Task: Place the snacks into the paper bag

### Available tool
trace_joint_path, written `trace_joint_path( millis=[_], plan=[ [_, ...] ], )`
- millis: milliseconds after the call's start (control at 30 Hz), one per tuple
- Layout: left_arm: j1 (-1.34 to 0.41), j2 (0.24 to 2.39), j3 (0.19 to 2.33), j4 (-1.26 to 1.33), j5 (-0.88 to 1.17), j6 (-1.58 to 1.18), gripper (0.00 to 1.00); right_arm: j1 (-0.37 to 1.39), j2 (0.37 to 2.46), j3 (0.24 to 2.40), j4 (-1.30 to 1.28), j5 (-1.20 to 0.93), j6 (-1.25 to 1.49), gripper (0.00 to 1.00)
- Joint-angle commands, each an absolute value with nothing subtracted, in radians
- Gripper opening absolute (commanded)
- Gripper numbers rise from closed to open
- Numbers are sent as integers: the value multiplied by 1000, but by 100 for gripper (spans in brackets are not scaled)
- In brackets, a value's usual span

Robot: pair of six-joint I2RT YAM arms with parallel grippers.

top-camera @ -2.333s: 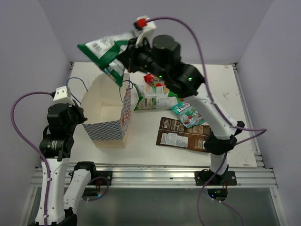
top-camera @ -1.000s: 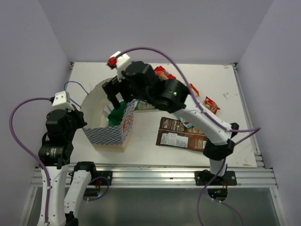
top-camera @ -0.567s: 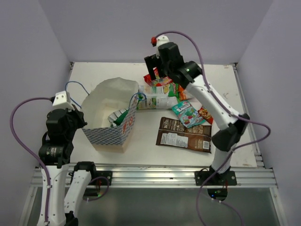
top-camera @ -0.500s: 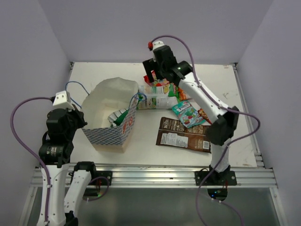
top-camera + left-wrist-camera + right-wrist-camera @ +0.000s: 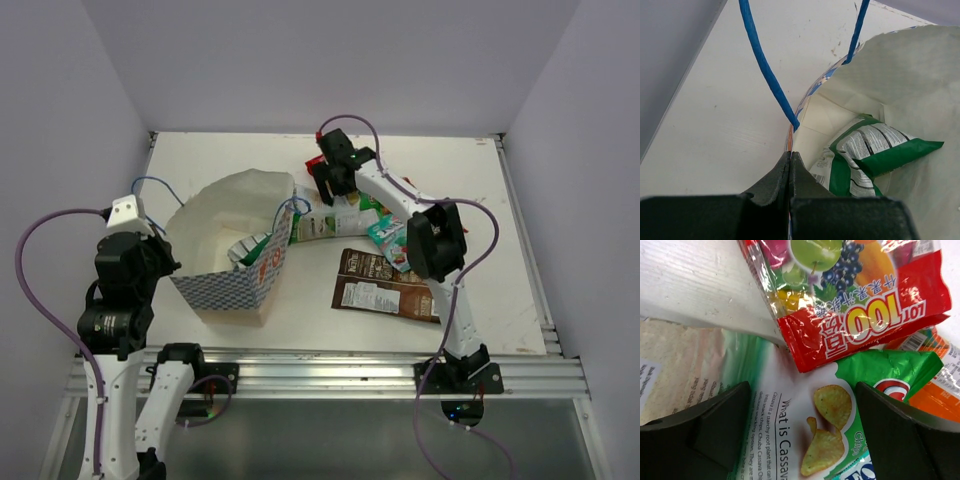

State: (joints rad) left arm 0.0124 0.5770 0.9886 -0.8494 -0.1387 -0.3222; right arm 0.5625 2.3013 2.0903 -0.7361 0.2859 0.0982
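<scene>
The white paper bag point(image 5: 232, 240) with a blue checked band stands open at the left. My left gripper point(image 5: 790, 165) is shut on its near rim point(image 5: 789, 142), below a blue cord handle point(image 5: 765, 65). One green-white chip bag point(image 5: 865, 155) lies inside; it also shows in the top view point(image 5: 250, 247). My right gripper point(image 5: 802, 435) is open, low over a second green-white chip bag point(image 5: 805, 425), one finger on each side. A red candy pack point(image 5: 855, 305) lies just beyond. The brown bag point(image 5: 390, 285) and a teal pack point(image 5: 392, 235) lie to the right.
An orange pack point(image 5: 940, 390) lies under the green chip bag's corner at the right. The right arm point(image 5: 425, 235) reaches over the snack pile. Grey walls close the table on three sides.
My right gripper dropped the green chip bag into the paper bag, swung back right and came down over the snack pile. The left gripper kept its hold on the bag rim.
</scene>
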Motion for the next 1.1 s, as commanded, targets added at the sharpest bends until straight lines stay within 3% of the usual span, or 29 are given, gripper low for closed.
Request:
trace_joint_path(
  millis=[0, 33, 67, 133, 233, 267, 467, 733, 900, 967, 1067],
  plan=[
    [11, 571, 1016, -851, -169, -334, 0, 566, 2257, 2010, -782, 244, 123, 85],
    [11, 572, 1012, -845, -169, -337, 0, 565, 2250, 1993, -784, 232, 121, 80],
    [11, 575, 1009, -841, -164, -339, 0, 565, 2241, 1976, -788, 223, 121, 66],
    [11, 583, 1006, -827, -160, -342, 0, 565, 2232, 1933, -793, 201, 118, 52],
    [11, 589, 1005, -815, -156, -342, 0, 564, 2215, 1878, -795, 183, 118, 23],
    [11, 591, 1003, -812, -156, -344, 0, 565, 2211, 1865, -792, 192, 118, 0],
    [11, 586, 1006, -810, -156, -334, 0, 566, 2106, 1877, -831, 238, 98, 0],
    [11, 586, 997, -802, -140, -327, 0, 618, 1928, 2363, -947, 304, 138, 0],
    [9, 589, 996, -793, -123, -319, 0, 797, 1905, 2583, -781, 513, 40, 0],
    [11, 592, 999, -790, -114, -319, 0, 888, 1896, 2583, -644, 587, -41, 0],
    [11, 586, 999, -792, -110, -319, 0, 956, 1867, 2511, -488, 533, -60, 0]
  ],
)
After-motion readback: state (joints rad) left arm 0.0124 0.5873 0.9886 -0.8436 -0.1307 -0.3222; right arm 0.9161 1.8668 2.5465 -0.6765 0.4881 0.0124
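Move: The green-and-white chips bag lies just below the right hand, its middle about 4 cm back, 3 cm left and 5 cm down. The red candy pouch overlaps its far edge, 8 cm ahead and 2 cm right; the orange packet is level with the hand, 15 cm right. The paper bag stands roughly 26 cm left and 12 cm back. From the left hand, the chips bag is about 24 cm ahead, 32 cm right and 21 cm lower. Back some 5 cm and down about 3 cm, the right hand shuts its open fingers on the chips bag, pinching the film right of its middle. Then it climbs steeply, over 40 cm, swinging back and left to the paper bag's side, wrist tilting the fingers up about 50 degrees, grip kept. The left hand stays at the paper bag's left rim, fingers still shut. ##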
